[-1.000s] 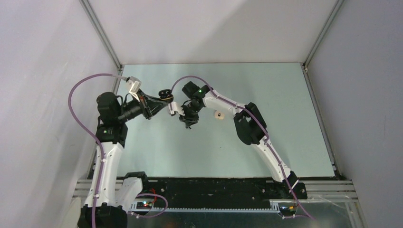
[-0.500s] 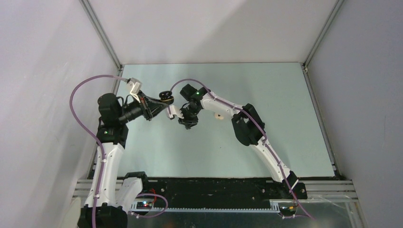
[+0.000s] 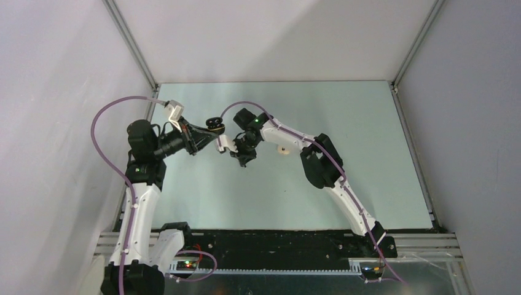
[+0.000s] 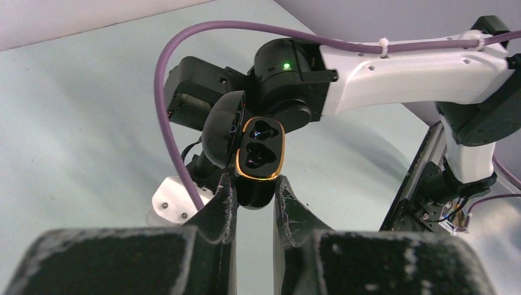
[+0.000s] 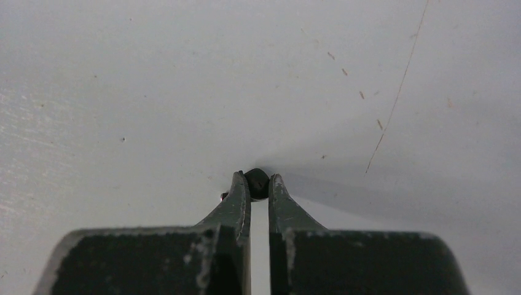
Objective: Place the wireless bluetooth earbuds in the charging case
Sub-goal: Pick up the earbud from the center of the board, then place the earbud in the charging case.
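My left gripper (image 4: 255, 184) is shut on the black charging case (image 4: 261, 153) and holds it in the air. The case's gold-rimmed face shows two empty wells, and its lid (image 4: 221, 132) is swung open to the left. In the top view the case (image 3: 214, 121) hangs at the table's back left. Just right of it, my right gripper (image 3: 241, 161) points down at the table. In the right wrist view that gripper (image 5: 258, 182) is shut on a tiny black earbud (image 5: 257, 178), pinched at the fingertips against the pale surface.
A small cream-white piece (image 3: 283, 149) lies on the table, partly hidden behind the right forearm. The two wrists are close together at the back left. Grey walls and metal frame posts (image 3: 132, 46) enclose the table.
My right gripper has closed on the black earbud. The right arm shifted slightly, now covering part of the cream-white piece. The left arm kept the case still.
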Action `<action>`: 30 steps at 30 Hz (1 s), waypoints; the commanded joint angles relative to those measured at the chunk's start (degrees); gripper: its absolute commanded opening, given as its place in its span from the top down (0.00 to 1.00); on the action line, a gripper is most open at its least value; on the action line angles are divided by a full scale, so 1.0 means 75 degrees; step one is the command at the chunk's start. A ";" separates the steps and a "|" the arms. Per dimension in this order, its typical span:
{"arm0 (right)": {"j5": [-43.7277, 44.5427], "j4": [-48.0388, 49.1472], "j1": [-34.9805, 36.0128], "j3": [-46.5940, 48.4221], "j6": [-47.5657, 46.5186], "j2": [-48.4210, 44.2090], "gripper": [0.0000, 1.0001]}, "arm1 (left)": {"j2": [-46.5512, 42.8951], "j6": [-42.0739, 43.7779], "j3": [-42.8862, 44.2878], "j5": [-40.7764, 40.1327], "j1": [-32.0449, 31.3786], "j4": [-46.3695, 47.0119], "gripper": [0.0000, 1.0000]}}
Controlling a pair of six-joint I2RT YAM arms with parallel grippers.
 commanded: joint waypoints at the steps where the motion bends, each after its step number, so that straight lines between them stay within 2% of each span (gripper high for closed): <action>1: 0.0343 0.1147 -0.0254 -0.0825 0.0639 -0.1197 1.00 | 0.0255 0.0305 0.0151 -0.0030 0.0019 0.0312 1.00; 7: 0.1635 0.2943 -0.0752 -0.3384 0.1522 -0.3780 1.00 | 0.0955 0.1110 0.0520 -0.0145 -0.0456 0.0307 1.00; 15: 0.2924 0.3114 -0.1530 -0.4740 0.2330 -0.7039 1.00 | 0.2268 0.2353 0.1369 -0.0070 -0.2038 0.0444 1.00; 19: 0.3491 0.3535 -0.1270 -0.5291 0.2667 -0.8320 1.00 | 0.2608 0.2106 0.1352 0.0051 -0.2569 0.1455 1.00; 25: 0.5488 0.4111 -0.0047 -0.5652 0.3013 -0.8964 1.00 | 0.2570 0.1741 0.0996 -0.0896 -0.3436 0.2592 1.00; 30: 0.6055 0.4062 0.0533 -0.5442 0.3138 -0.8829 1.00 | 0.2292 0.1448 0.0435 -0.1867 -0.3944 0.3536 1.00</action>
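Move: The right hand already has the black earbud between its fingertips, down at the board; the open black case it is bound for, gripped in the left hand, sits about 28 cm higher, some 5 cm to its left and 4 cm nearer the bases. The light pink case lies on the board about 14 cm to the right hand's right and 6 cm farther out. From the left hand the earbud is roughly 6 cm ahead, 7 cm to the right and 27 cm below. Keeping its pinch on the earbud, the right hand sweeps right and then climbs fast, about 35 cm up and some 16 cm right overall, easing a little back and left at the top as its wrist swings about 60 degrees from pointing steeply down to pointing forward-left beside the case. The left hand, still gripping the open case, first dips slightly forward, then carries it about 13 cm right towards the earbud, turning some 20 degrees clockwise and tipping up a bit. ##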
